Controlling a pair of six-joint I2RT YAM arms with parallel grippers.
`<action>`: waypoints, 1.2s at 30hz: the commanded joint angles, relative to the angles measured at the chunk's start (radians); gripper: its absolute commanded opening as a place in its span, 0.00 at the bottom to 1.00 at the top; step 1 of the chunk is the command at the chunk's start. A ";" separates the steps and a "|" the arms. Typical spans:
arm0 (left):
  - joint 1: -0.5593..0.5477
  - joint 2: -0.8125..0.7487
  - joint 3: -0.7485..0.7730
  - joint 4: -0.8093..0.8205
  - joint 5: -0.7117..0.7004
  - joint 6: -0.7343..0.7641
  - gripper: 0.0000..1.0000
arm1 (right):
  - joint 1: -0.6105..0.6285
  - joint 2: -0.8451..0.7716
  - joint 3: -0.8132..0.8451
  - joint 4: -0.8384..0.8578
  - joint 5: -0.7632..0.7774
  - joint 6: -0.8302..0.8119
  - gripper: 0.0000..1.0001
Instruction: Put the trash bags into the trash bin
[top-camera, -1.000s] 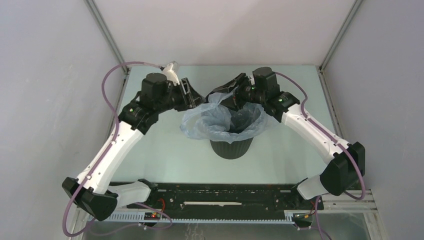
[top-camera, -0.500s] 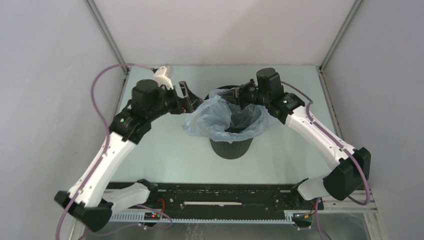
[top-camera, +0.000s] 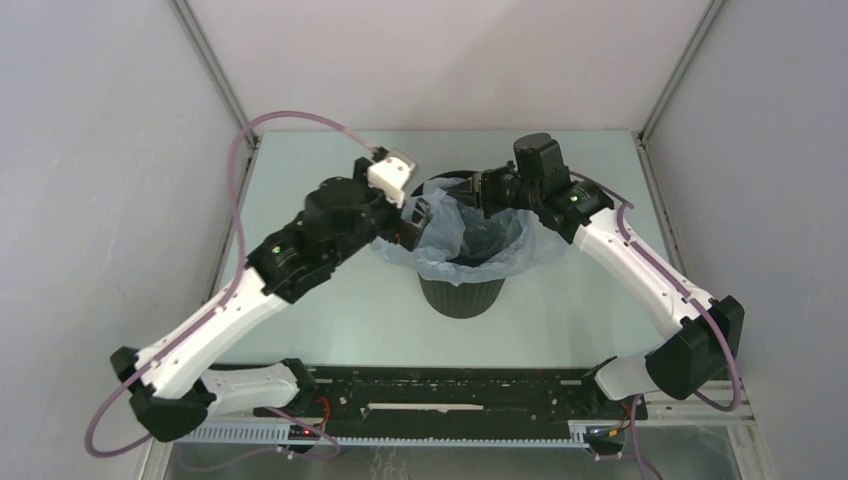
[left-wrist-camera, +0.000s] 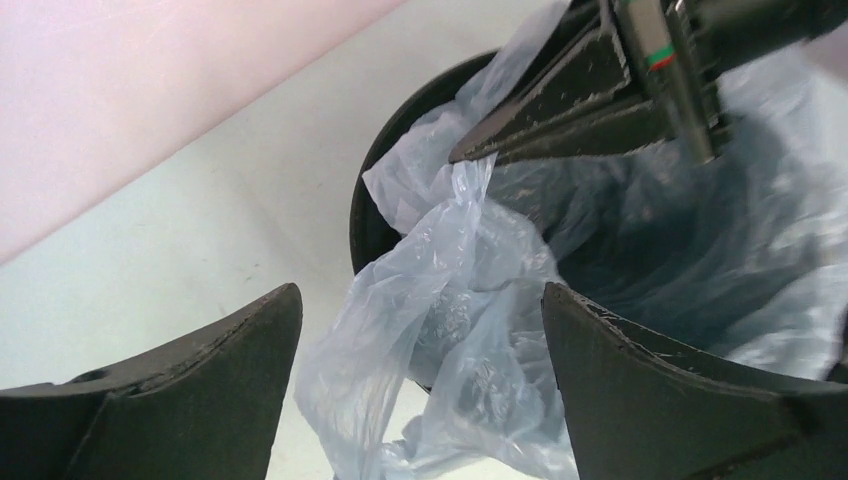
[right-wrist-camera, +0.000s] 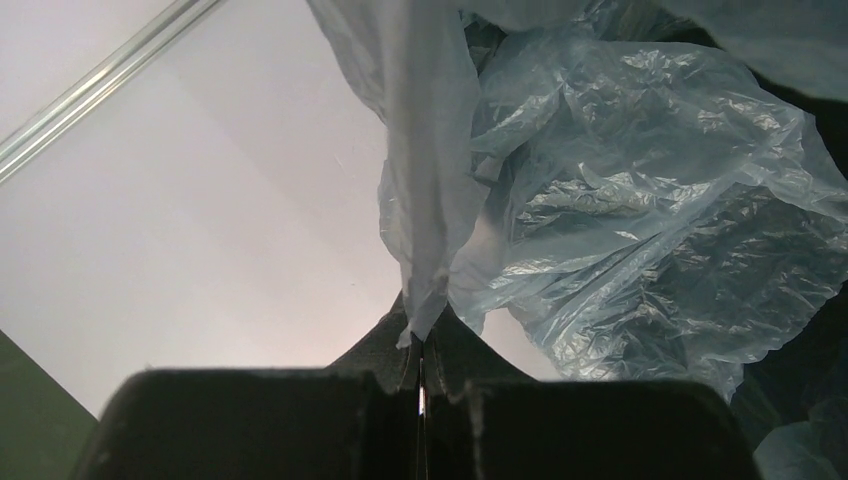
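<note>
The black ribbed trash bin (top-camera: 462, 297) stands mid-table, with the pale blue trash bag (top-camera: 440, 245) draped inside it and over its rim. My right gripper (top-camera: 470, 195) is at the bin's back rim, shut on a strip of the bag's edge (right-wrist-camera: 430, 250); in the right wrist view the film runs into the closed tips (right-wrist-camera: 420, 330). My left gripper (top-camera: 418, 215) hovers at the bin's left rim, wide open. In the left wrist view, loose folds of the bag (left-wrist-camera: 450, 330) hang between its fingers (left-wrist-camera: 421, 290) and spill outside the bin rim (left-wrist-camera: 372, 210).
Grey enclosure walls and metal frame posts (top-camera: 210, 70) close in the table on both sides and at the back. The black arm-mount rail (top-camera: 450, 395) runs along the near edge. My two grippers are close together over the bin (left-wrist-camera: 465, 155).
My left arm turned its gripper at the bin's left rim, opening wide. My right gripper closed on the bag's edge and stayed near the back rim.
</note>
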 joint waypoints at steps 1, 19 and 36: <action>-0.020 0.053 0.019 0.049 -0.104 0.209 0.94 | 0.003 0.000 0.035 -0.011 0.029 0.038 0.00; -0.017 0.207 0.111 0.008 -0.258 0.205 0.42 | 0.036 0.022 0.041 -0.021 0.061 -0.006 0.21; 0.157 0.301 0.266 -0.178 0.070 -0.201 0.00 | -0.270 -0.129 0.053 0.043 -0.309 -1.005 0.73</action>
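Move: Ahead of the open left hand, the bag edge to pinch lies about 6 cm forward and 4 cm below; the right fingertips, already holding the bag, are some 8 cm ahead, 6 cm to its right and 3 cm lower. The bin mouth's centre is 3 cm forward, 8 cm right and 8 cm below the left hand. From the right hand, that bag edge is 5 cm left and 2 cm back; the mouth's centre, 5 cm back, 2 cm right, slightly below. Reaching forward about 7 cm and sinking some 5 cm, the left hand rolls and partly rolls back while its fingers close and pinch the bag at the bin's far left rim. The right hand first keeps its grip in place, then opens, releases its pinch and draws about 6 cm to the right and slightly forward, rolling as it goes. ##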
